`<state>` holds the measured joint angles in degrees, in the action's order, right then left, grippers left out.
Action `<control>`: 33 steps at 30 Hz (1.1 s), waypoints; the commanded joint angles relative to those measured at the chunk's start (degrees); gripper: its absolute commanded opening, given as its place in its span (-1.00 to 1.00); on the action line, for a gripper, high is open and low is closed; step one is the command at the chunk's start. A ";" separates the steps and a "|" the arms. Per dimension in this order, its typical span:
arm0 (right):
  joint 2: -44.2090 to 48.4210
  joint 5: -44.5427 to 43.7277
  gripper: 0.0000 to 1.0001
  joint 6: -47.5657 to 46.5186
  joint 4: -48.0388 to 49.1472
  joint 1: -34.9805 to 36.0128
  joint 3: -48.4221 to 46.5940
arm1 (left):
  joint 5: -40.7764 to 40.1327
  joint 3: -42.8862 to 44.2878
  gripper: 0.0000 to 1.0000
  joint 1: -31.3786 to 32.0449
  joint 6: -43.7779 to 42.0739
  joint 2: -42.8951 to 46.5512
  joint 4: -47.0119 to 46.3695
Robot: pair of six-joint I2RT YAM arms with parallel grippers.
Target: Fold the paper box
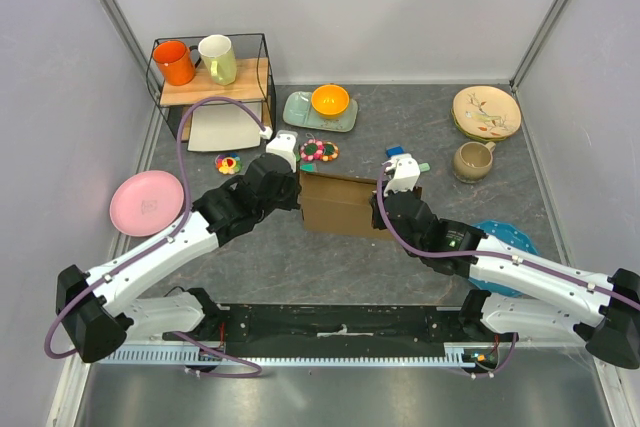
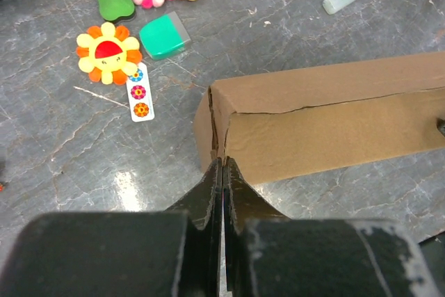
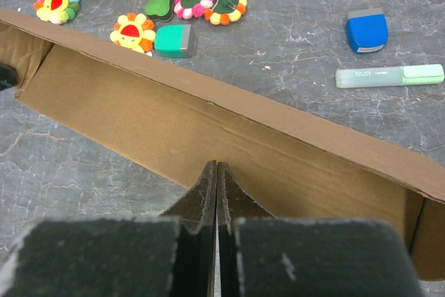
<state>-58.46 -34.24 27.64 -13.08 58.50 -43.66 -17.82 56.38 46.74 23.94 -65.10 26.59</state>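
The paper box [image 1: 340,205] is a brown corrugated cardboard piece standing partly folded in the middle of the table, between my two arms. My left gripper [image 1: 298,191] is shut, its tips at the box's left corner seam [image 2: 221,145]; whether they pinch the cardboard edge does not show. In the left wrist view the box's wall [image 2: 327,130] runs off to the right. My right gripper [image 1: 381,209] is shut too, its tips [image 3: 217,165] resting against the near edge of the box's long inner panel [image 3: 208,126].
Small flower toys [image 2: 108,51], a green eraser [image 2: 165,37], a blue block [image 3: 366,31] and a highlighter [image 3: 389,76] lie just behind the box. A pink plate [image 1: 147,201] sits left, a wire shelf with mugs [image 1: 175,62] back left, a brown mug [image 1: 472,160] right.
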 commanded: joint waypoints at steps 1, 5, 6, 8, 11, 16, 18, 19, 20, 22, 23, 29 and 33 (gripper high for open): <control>-1.13 2.51 -1.00 -0.39 -9.42 0.12 1.82 | -5.55 -2.76 -0.96 -0.42 -1.01 -2.04 6.54; -0.78 2.51 -1.00 -0.30 -9.42 0.21 2.09 | -5.20 -3.91 -0.96 -0.33 -0.57 -2.22 6.72; -1.04 2.42 -1.00 -0.22 -9.42 0.21 2.09 | -4.94 -4.17 -0.97 -0.33 -0.48 -2.14 6.55; -0.96 2.51 -1.00 -0.30 -9.42 0.21 2.00 | -4.15 -4.09 -0.97 -0.42 -0.48 -1.87 6.63; -1.22 2.51 -1.00 -0.39 -9.42 0.21 1.74 | -3.01 -3.38 -0.95 -0.42 0.05 -0.91 6.11; -1.13 2.42 -1.00 -0.30 -9.42 0.21 1.56 | -1.42 -0.75 -0.58 -0.42 0.58 2.43 4.96; -1.13 2.42 -1.00 -0.30 -9.42 0.30 1.56 | -1.16 0.91 -0.46 -0.42 0.58 2.78 4.96; -1.05 2.42 -1.00 -0.30 -9.42 0.21 1.56 | -1.25 1.36 -0.44 -0.34 0.40 3.05 4.88; -0.96 2.42 -1.00 -0.30 -9.42 0.21 1.56 | -1.42 1.80 -0.42 -0.42 0.31 3.14 4.96; -0.87 2.42 -1.00 -0.22 -9.42 0.30 1.56 | -1.95 2.86 -0.41 -0.42 -0.21 3.23 4.96; -0.87 2.42 -1.00 -0.22 -9.42 0.21 1.65 | -2.39 3.12 -0.41 -0.42 -0.30 3.14 4.88; -0.78 2.77 -1.00 -0.04 -9.42 0.21 1.91 | -1.78 4.79 -0.40 -0.86 -1.44 2.35 3.12; -0.78 2.69 -1.00 -0.04 -9.42 0.12 2.00 | -1.25 6.02 -0.38 -1.21 -2.41 0.77 2.50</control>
<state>-58.17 -33.71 27.64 -13.37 58.54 -43.66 -19.38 59.05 46.15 24.08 -63.26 31.16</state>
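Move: The left hand's closed fingertips are already at the box's near left edge, by the end tab, with the middle of the box roughly 15 cm to its right and 2 cm ahead. On the table some 10 cm below, the teal sharpener lies about 13 cm ahead and 2 cm right, and the sunflower about 13 cm ahead and 4 cm left. From the right hand, the end tab is roughly 20 cm left and 4 cm ahead. Leftward and slightly forward and down by about 1 cm, the left hand first eases the box's left end tab outward with shut fingers. Then the fingers open to about a third, letting go of the edge as the hand draws back a good centimetre, and it lifts about 2 cm. The shut right hand stays put at the box's long panel. ##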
